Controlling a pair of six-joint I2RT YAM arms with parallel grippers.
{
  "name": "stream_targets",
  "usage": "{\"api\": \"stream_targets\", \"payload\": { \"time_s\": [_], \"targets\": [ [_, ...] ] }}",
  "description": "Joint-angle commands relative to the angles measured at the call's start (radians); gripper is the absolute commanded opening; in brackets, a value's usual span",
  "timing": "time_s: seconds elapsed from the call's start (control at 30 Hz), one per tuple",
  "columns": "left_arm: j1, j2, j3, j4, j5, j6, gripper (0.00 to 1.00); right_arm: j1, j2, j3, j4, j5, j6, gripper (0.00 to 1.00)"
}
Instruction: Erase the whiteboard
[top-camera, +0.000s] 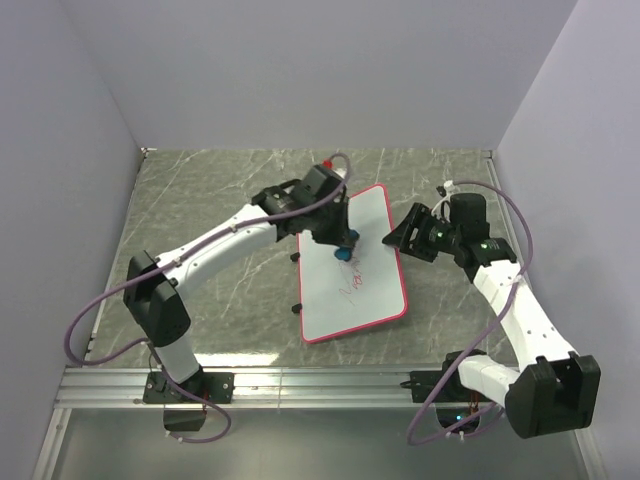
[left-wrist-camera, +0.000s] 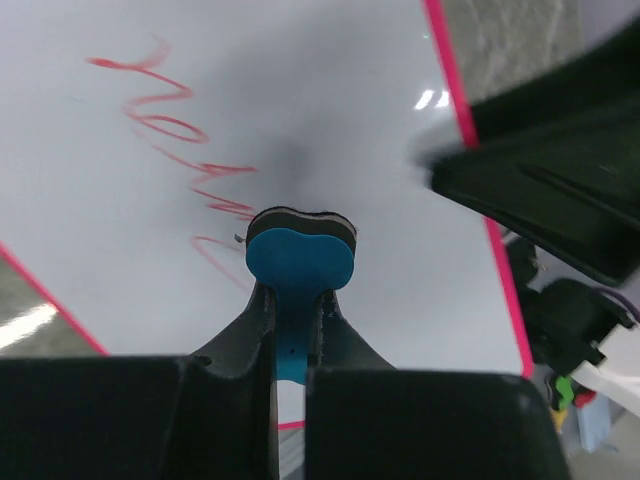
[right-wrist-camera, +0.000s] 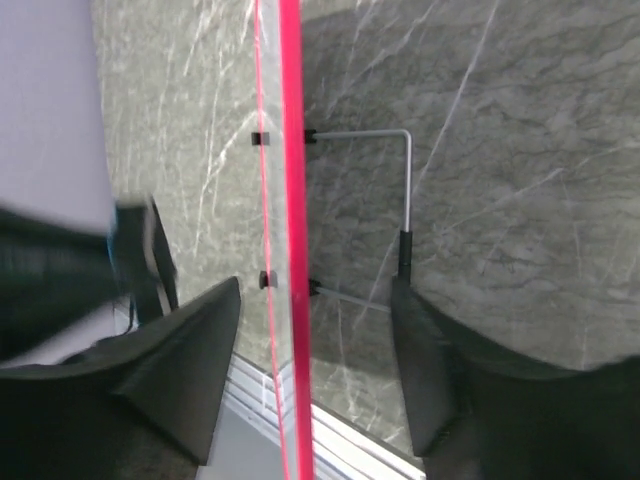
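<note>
The whiteboard (top-camera: 370, 290), white with a red-pink rim, stands tilted on a wire stand in the middle of the table. Red scribbles (top-camera: 355, 283) mark its middle and also show in the left wrist view (left-wrist-camera: 170, 125). My left gripper (top-camera: 340, 243) is shut on the stem of a small blue eraser (left-wrist-camera: 299, 262), whose pad presses on the board (left-wrist-camera: 330, 90) beside the scribbles. My right gripper (top-camera: 403, 236) is open. Its fingers (right-wrist-camera: 185, 365) stand on either side of the board's right rim (right-wrist-camera: 291, 200), apart from it.
The board's wire stand (right-wrist-camera: 406, 190) rests on the grey marble table (top-camera: 220, 200) behind the board. Pale walls close in the left, back and right. A metal rail (top-camera: 320, 385) runs along the near edge by the arm bases.
</note>
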Motion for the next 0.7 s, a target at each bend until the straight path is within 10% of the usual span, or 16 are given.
{"api": "stream_targets", "payload": {
  "time_s": [0.0,0.37,0.67],
  "targets": [
    [-0.07,0.024,0.059,0.026,0.05,-0.088,0.0,0.003,0.008,-0.029,0.091,-0.056,0.002,0.65],
    [-0.178,0.039,0.049,0.072,0.061,-0.133,0.0,0.006,0.028,-0.078,0.098,-0.082,-0.01,0.01],
    [-0.212,0.013,-0.087,0.17,0.08,-0.171,0.01,0.011,0.029,-0.091,0.095,-0.083,-0.005,0.0]
  ]
}}
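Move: The whiteboard slopes up to the right. From the left hand, already holding the eraser, its near right corner lies about 15 cm back, 13 right and 4 below; the red writing's middle is level ahead, roughly 2 cm right and 9 below. The right hand's open fingers straddle the board's right edge, about 1 cm left and 1 below. From the right hand, the eraser is some 9 cm left and the writing 8 left, 7 below. The right fingers close and pinch the whiteboard's raised right edge while that hand eases about 1.5 cm left and 1 cm down, then holds still. The left hand keeps its grip on the eraser and carries it about 8 cm back and 8 cm right, nearly level and slowing, over the board's face towards the near right corner, turning slightly clockwise; eraser contact can't be made out. ##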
